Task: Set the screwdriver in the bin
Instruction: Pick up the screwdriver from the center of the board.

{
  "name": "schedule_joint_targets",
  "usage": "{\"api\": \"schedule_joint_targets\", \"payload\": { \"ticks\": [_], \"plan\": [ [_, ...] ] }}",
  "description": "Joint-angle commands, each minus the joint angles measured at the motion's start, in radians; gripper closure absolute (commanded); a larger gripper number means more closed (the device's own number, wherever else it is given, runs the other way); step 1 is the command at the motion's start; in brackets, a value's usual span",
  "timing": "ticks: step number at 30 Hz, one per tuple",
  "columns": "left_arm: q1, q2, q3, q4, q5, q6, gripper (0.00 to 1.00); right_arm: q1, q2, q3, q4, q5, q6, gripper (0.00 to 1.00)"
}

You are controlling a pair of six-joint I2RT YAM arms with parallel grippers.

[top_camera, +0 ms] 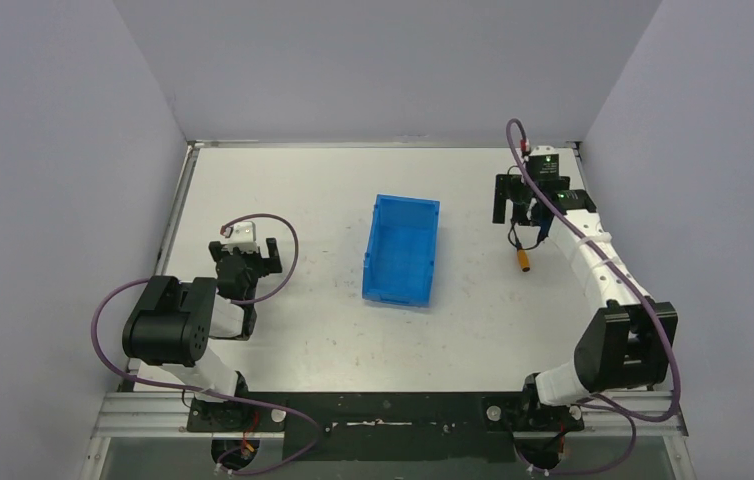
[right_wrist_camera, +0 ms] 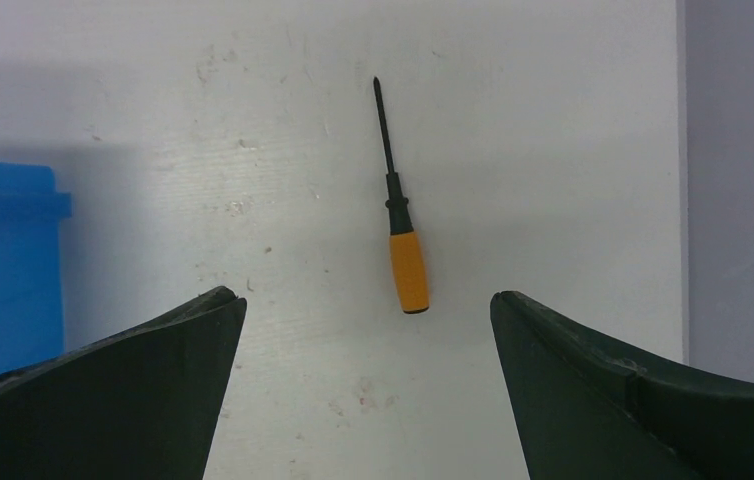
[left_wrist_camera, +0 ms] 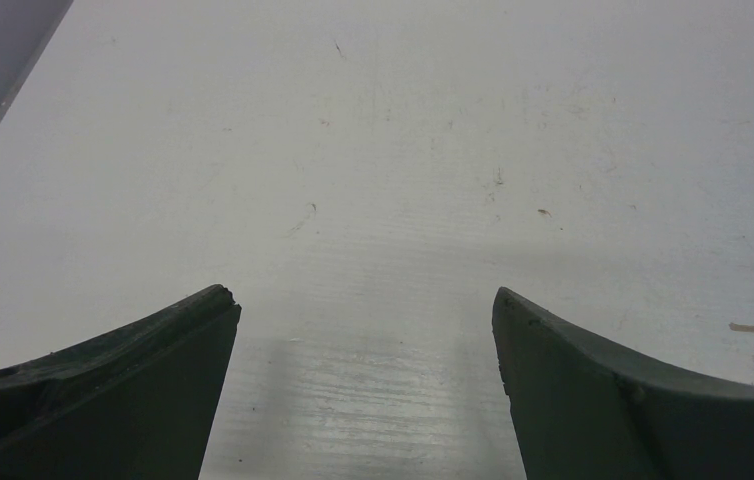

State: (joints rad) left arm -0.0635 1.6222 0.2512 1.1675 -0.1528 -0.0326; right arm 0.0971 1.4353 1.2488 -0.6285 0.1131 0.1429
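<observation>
The screwdriver (top_camera: 523, 250) lies flat on the white table at the right, orange handle toward the near edge and thin black shaft pointing away. In the right wrist view the screwdriver (right_wrist_camera: 404, 250) rests just beyond the fingertips, its handle end close to the gap. My right gripper (top_camera: 536, 207) (right_wrist_camera: 363, 300) hovers over it, open and holding nothing. The blue bin (top_camera: 405, 204) stands at the table's middle, and an edge of the bin (right_wrist_camera: 8, 200) shows at the left of the right wrist view. My left gripper (top_camera: 248, 262) (left_wrist_camera: 365, 300) is open over bare table, far left of the bin.
Grey walls close in the table on the left, back and right. The table's right edge (right_wrist_camera: 681, 200) runs a short way right of the screwdriver. A purple cable (top_camera: 513, 135) loops above the right wrist.
</observation>
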Motion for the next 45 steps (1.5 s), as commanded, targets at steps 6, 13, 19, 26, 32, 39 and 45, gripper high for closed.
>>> {"api": "schedule_joint_targets", "payload": {
  "ticks": [6, 13, 19, 26, 32, 39, 45],
  "plan": [
    [0.002, -0.013, 0.003, 0.043, 0.002, 0.002, 0.03, -0.073, 0.167, 0.042, -0.075, -0.085, -0.129, 0.0],
    [0.002, -0.012, 0.003, 0.042, 0.002, 0.001, 0.03, -0.115, 0.274, 0.031, -0.047, -0.128, -0.135, 0.0],
    [0.002, -0.012, 0.003, 0.043, 0.002, 0.002, 0.03, -0.158, 0.332, 0.021, -0.001, -0.175, -0.13, 0.0],
    [0.002, -0.013, 0.003, 0.043, 0.002, 0.002, 0.03, -0.178, 0.387, 0.01, 0.039, -0.191, -0.122, 0.02],
    [0.002, -0.012, 0.003, 0.044, 0.002, 0.001, 0.03, -0.181, 0.411, -0.004, 0.058, -0.201, -0.116, 0.06],
    [0.002, -0.013, 0.003, 0.042, 0.002, 0.002, 0.03, -0.182, 0.431, -0.027, 0.061, -0.191, -0.108, 0.18],
    [0.002, -0.013, 0.003, 0.044, 0.002, 0.001, 0.03, -0.182, 0.431, -0.057, 0.071, -0.174, -0.102, 0.32]
  ]
}}
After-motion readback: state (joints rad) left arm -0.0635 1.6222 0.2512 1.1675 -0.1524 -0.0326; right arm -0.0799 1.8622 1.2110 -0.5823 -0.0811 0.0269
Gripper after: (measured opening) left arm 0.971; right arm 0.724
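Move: The screwdriver lies flat almost straight under the right hand, its middle about 17 cm below, some 4 cm to the right and 2 cm ahead, with its orange handle towards the base. The blue bin stands about 20 cm to that hand's left and roughly 1 cm ahead. From the idle left hand, the screwdriver is about 58 cm to the right, 2 cm farther out and 5 cm lower. Down onto the screwdriver's handle goes the right hand, sinking about 16 cm, fast at first and then easing, while it shifts some 4 cm to the right. The fingers tip about 25 degrees further towards straight down and, late on, narrow from wide open to about three quarters, one on each side of the handle but not yet gripping it. ##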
